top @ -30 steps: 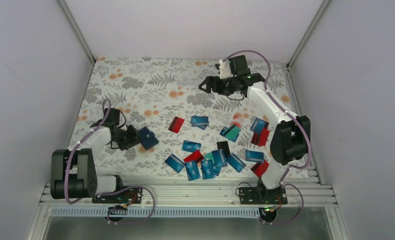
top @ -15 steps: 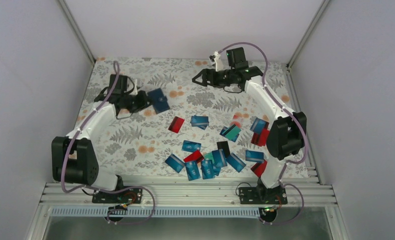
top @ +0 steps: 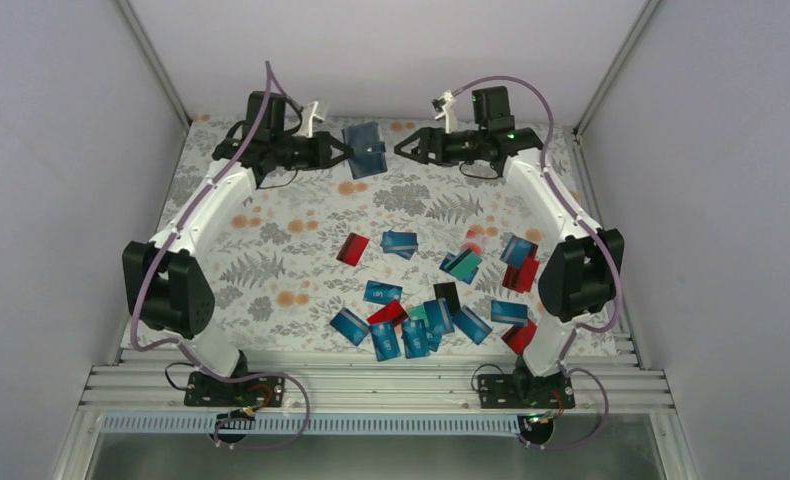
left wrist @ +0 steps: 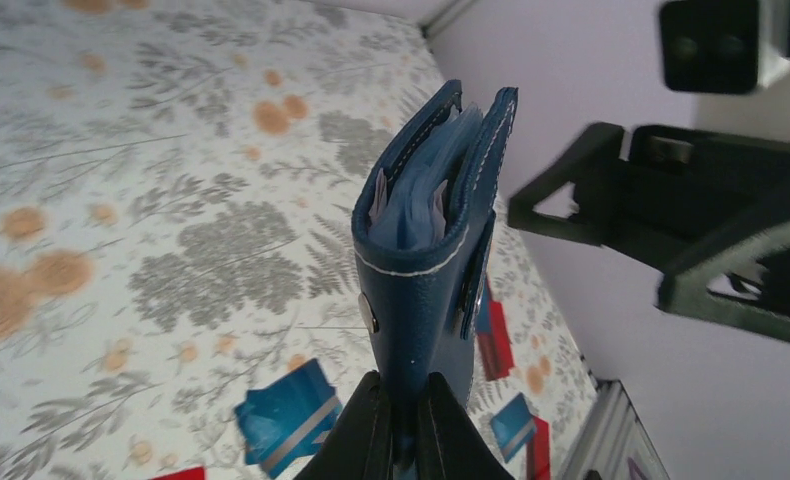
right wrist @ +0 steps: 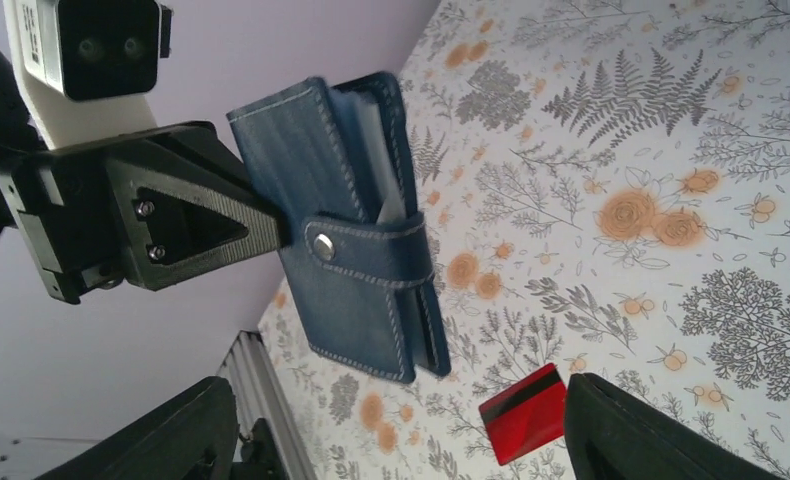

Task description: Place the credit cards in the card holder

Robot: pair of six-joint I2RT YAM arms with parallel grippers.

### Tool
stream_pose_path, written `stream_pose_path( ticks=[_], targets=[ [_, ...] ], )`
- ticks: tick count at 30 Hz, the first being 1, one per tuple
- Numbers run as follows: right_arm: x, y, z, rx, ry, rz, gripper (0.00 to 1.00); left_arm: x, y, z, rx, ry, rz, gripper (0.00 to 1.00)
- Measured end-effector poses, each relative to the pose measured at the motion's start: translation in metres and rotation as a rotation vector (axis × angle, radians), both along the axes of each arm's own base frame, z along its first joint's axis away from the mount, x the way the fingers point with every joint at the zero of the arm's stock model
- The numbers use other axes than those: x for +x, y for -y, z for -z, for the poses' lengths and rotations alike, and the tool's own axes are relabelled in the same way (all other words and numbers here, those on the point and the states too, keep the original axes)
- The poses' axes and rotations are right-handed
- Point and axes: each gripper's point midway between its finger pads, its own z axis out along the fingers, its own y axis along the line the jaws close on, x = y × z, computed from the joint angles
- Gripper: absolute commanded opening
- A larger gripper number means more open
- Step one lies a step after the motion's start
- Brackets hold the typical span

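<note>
The card holder [top: 364, 150], a dark navy pouch with white stitching and a snap strap, hangs in the air over the back of the table. My left gripper [top: 337, 153] is shut on its left edge. In the left wrist view the card holder [left wrist: 426, 250] stands up from the left gripper [left wrist: 403, 388], its top gaping with pale sleeves inside. My right gripper [top: 404, 152] faces it from the right, open and empty. The right wrist view shows the card holder [right wrist: 356, 235] ahead of the right gripper [right wrist: 399, 390]. Credit cards [top: 421, 320] lie scattered on the table.
A red card [top: 352, 249] and a blue card [top: 399, 242] lie mid-table, and more cards [top: 516, 262] sit by the right arm. The floral table [top: 271, 220] is walled on three sides. A red card [right wrist: 521, 412] shows under the right gripper.
My left arm has swung the card holder from the table's left front up to the back middle. The right gripper has stayed at the back, now facing the holder.
</note>
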Motion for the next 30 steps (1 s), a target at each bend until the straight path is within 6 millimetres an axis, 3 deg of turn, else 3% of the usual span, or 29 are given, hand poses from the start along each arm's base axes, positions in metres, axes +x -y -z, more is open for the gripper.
stream_pose_path(
  ticks=[8, 16, 20, 26, 28, 30],
  targets=[
    [-0.013, 0.001, -0.021, 0.095, -0.018, -0.089, 0.79, -0.012, 0.033, -0.017, -0.044, 0.061, 0.157, 0.02],
    [-0.026, -0.005, -0.037, 0.164, -0.029, -0.17, 0.67, -0.03, 0.058, -0.031, -0.064, 0.101, 0.26, 0.02],
    [-0.029, -0.008, -0.038, 0.187, -0.051, -0.192, 0.53, -0.036, 0.062, -0.032, -0.073, 0.099, 0.29, 0.02],
    [-0.029, -0.009, -0.039, 0.194, -0.075, -0.187, 0.18, -0.043, 0.064, -0.038, -0.073, 0.113, 0.326, 0.03],
    [-0.029, -0.01, -0.04, 0.197, -0.069, -0.188, 0.08, -0.044, 0.065, -0.039, -0.073, 0.12, 0.334, 0.1],
    [-0.029, -0.01, -0.042, 0.205, -0.075, -0.192, 0.04, -0.044, 0.066, -0.039, -0.069, 0.124, 0.337, 0.35]
  ],
)
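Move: The card holder is already in the left hand's fingers, its middle about 4 cm to their right, 1 cm ahead and 2 cm lower. From the open right hand that middle lies some 9 cm to the left, 2 cm back and 2 cm lower. On the table, roughly 27 cm below the left hand, a red card lies 9 cm back and 1 cm right of it, and a blue card pair 9 cm back and 12 cm right. Rightward, back and upward, about 9 cm in all, the left hand carries the card holder towards the right hand, turning it some 20 degrees clockwise and keeping it pinched. The right hand rises about 4 cm and draws back 3, its left side tipping up as it turns slightly counter-clockwise, then nearly stops and shuts its wide-open fingers on the holder beside the strap. ##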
